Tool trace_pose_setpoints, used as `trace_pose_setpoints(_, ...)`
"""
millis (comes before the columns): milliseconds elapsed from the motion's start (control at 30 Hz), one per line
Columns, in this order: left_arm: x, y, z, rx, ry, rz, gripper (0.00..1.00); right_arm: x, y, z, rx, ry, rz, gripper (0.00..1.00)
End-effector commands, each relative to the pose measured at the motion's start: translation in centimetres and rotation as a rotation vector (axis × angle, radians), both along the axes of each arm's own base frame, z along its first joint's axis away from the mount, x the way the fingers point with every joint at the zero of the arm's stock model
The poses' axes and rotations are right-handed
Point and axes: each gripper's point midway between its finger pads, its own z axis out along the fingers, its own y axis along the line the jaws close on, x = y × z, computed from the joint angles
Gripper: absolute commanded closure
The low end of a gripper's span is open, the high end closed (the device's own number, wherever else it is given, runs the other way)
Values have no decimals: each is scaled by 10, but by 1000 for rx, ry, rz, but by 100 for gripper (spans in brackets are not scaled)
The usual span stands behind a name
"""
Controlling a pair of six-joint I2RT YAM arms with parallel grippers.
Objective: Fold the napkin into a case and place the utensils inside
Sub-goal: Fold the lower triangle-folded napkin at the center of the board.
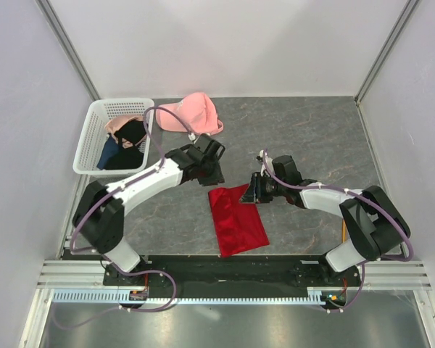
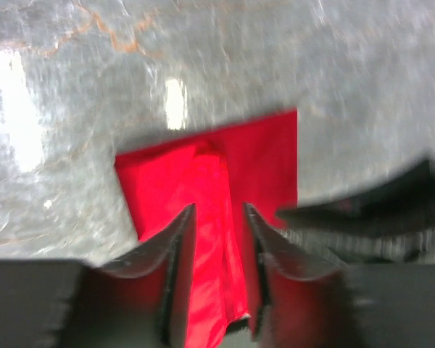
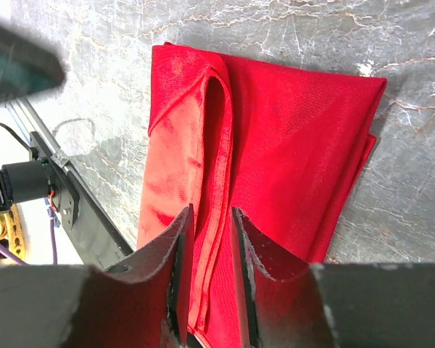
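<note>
The red napkin point(image 1: 238, 221) lies folded into a long layered rectangle on the grey marble table between the two arms. My left gripper point(image 1: 216, 176) hovers over its far end; in the left wrist view point(image 2: 215, 210) the jaws stand a little apart with a raised fold of the napkin point(image 2: 261, 159) between them. My right gripper point(image 1: 248, 194) is at the napkin's far right corner; in the right wrist view point(image 3: 210, 212) its jaws are also slightly apart, straddling a hemmed fold of the napkin point(image 3: 290, 130). One thin orange utensil point(image 1: 344, 232) shows by the right arm's base.
A white basket point(image 1: 87, 145) with black and blue garments point(image 1: 127, 148) stands at the far left. A pink cap point(image 1: 192, 114) lies behind the left gripper. The black rail point(image 1: 225, 264) runs along the table's near edge.
</note>
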Motion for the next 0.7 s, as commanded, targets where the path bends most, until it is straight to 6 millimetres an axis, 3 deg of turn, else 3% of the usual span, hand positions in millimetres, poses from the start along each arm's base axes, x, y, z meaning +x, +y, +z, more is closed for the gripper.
trace_pose_setpoints(0,-46,-3,-7,-69,66,-209,71,-3,3,-2,18,-12,19,67)
trace_pose_setpoints(33,-60,3,-23,-66,110,-219,76,2,6,-1,31,-26,15,70)
trace_pose_setpoints(67,-61,-3,-19,-118,91,-221,78,4,6,-5,29,-20,4,72)
trace_pose_setpoints(100,-72,3,-34,-116,121,-214,79,7,7,-6,34,-11,-14,78)
trace_pose_setpoints(200,-71,-1,-41,-161,110,-192,82,17,10,-11,33,-29,-33,86)
trace_pose_setpoints(333,-59,-5,-58,-132,118,-164,86,25,9,-26,5,-21,-64,92)
trace_pose_setpoints(500,-32,9,-76,-58,98,-65,88,41,14,-34,17,-17,-114,97)
trace_pose_setpoints(667,-2,20,-75,-42,63,-47,88,63,24,-38,22,-13,-141,98)
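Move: Below and back from the left hand lies the napkin, its middle about 11 cm back, 6 cm to the right and 9 cm down; its far left corner is only some 2 cm back and 3 cm to the left. From the right hand, the napkin's middle sits roughly 5 cm back, 1 cm left and 4 cm lower, with the far right corner about 6 cm ahead and 1 cm to the right. Sweeping back some 8 cm and down about 9 cm, the left hand drops onto the napkin's left edge just short of the far corner, fingers closing and tilting about 10 degrees more steeply down, then works forward 3–4 cm with the cloth at its tips. The right hand sinks 4 cm onto the far part as its fingers shut, easing forward about 3 cm against the cloth. ##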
